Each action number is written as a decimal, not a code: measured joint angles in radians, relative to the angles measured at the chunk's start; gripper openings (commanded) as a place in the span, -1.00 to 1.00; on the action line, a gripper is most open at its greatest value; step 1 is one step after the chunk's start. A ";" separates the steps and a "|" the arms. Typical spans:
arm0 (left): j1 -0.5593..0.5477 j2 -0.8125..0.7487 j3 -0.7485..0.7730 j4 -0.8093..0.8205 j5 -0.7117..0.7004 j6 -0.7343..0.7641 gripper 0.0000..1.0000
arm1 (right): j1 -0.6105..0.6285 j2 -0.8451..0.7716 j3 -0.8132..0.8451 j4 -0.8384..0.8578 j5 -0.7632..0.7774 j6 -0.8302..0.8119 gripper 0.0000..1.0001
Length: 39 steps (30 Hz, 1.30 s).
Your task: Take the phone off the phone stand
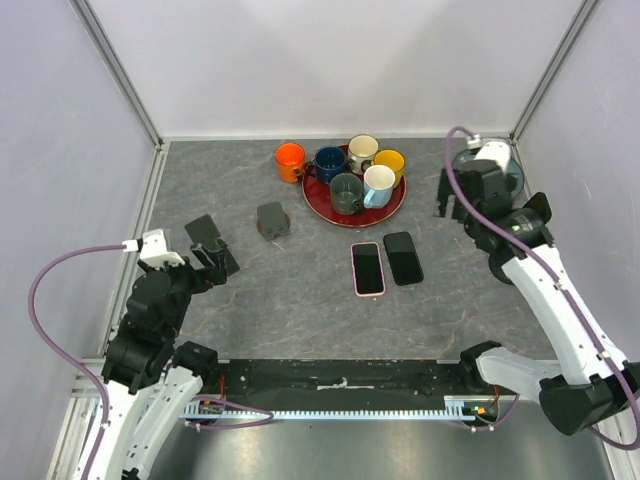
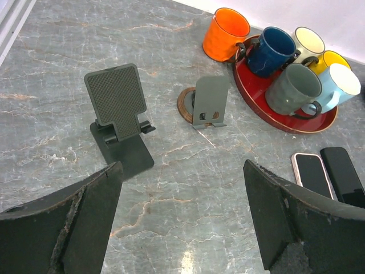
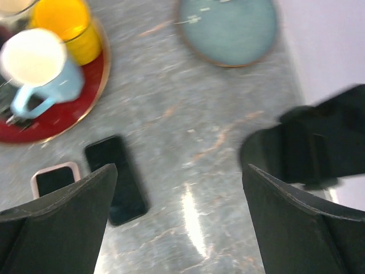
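Note:
Two phones lie flat on the table, a pink-cased phone and a black phone side by side. Both stands are empty: a black phone stand at the left and a smaller grey stand near the tray. My left gripper is open and empty, just in front of the black stand. My right gripper is open and empty, above the table to the right of the phones. The right wrist view shows the black phone and the pink-cased phone.
A red tray holds several mugs, and an orange mug stands beside it. The grey stand sits on a round brown coaster. A blue-grey plate lies at the far right by the wall.

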 measured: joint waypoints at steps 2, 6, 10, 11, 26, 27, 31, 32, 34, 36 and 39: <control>-0.006 -0.018 -0.003 -0.009 0.001 -0.005 0.86 | -0.069 -0.002 0.031 -0.032 0.053 -0.006 0.96; -0.039 -0.048 -0.013 -0.019 -0.004 -0.010 0.86 | -0.244 -0.023 0.068 -0.047 0.127 -0.007 0.96; -0.081 -0.067 -0.016 -0.027 -0.021 -0.010 0.86 | -0.340 -0.041 0.069 -0.048 0.174 0.002 0.96; -0.092 -0.073 -0.016 -0.029 -0.026 -0.010 0.86 | -0.359 -0.043 0.069 -0.045 0.167 0.005 0.96; -0.226 -0.168 -0.021 -0.029 -0.084 -0.011 0.86 | -0.663 -0.178 -0.282 0.278 -0.129 0.000 0.78; -0.233 -0.172 -0.022 -0.029 -0.085 -0.011 0.86 | -0.679 -0.179 -0.304 0.302 -0.144 -0.005 0.75; -0.255 -0.179 -0.023 -0.029 -0.099 -0.013 0.86 | -0.721 -0.178 -0.362 0.378 -0.222 -0.035 0.63; -0.258 -0.180 -0.023 -0.029 -0.101 -0.013 0.86 | -0.727 -0.178 -0.371 0.395 -0.249 -0.045 0.59; -0.263 -0.185 -0.024 -0.029 -0.105 -0.013 0.86 | -0.732 -0.177 -0.385 0.424 -0.294 -0.064 0.40; -0.267 -0.189 -0.024 -0.029 -0.107 -0.013 0.86 | -0.732 -0.176 -0.392 0.441 -0.320 -0.084 0.33; -0.272 -0.190 -0.025 -0.029 -0.108 -0.013 0.86 | -0.732 -0.174 -0.398 0.462 -0.348 -0.107 0.24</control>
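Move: Off to the right hand's right, some 21 cm away and about level with it in reach, the black phone leans on its round stand, its middle roughly 9 cm lower. The plate lies some 22 cm ahead and 20 cm right on the table, 25 cm down; the loose black phone is 3 cm back and 7 cm left, equally low. From the left hand the standing phone is about 75 cm right and 10 cm ahead. Sweeping about 17 cm to its right towards the standing phone, the right hand arcs up some 4 cm and then sinks about 8 cm, swinging clockwise 30 degrees and easing part of that back as its fingers lift. Late on, the wide-open fingers close by a third around the phone's upper part; a firm pinch isn't visible yet. The empty left hand draws back 3 cm and 2 cm right, still open. ##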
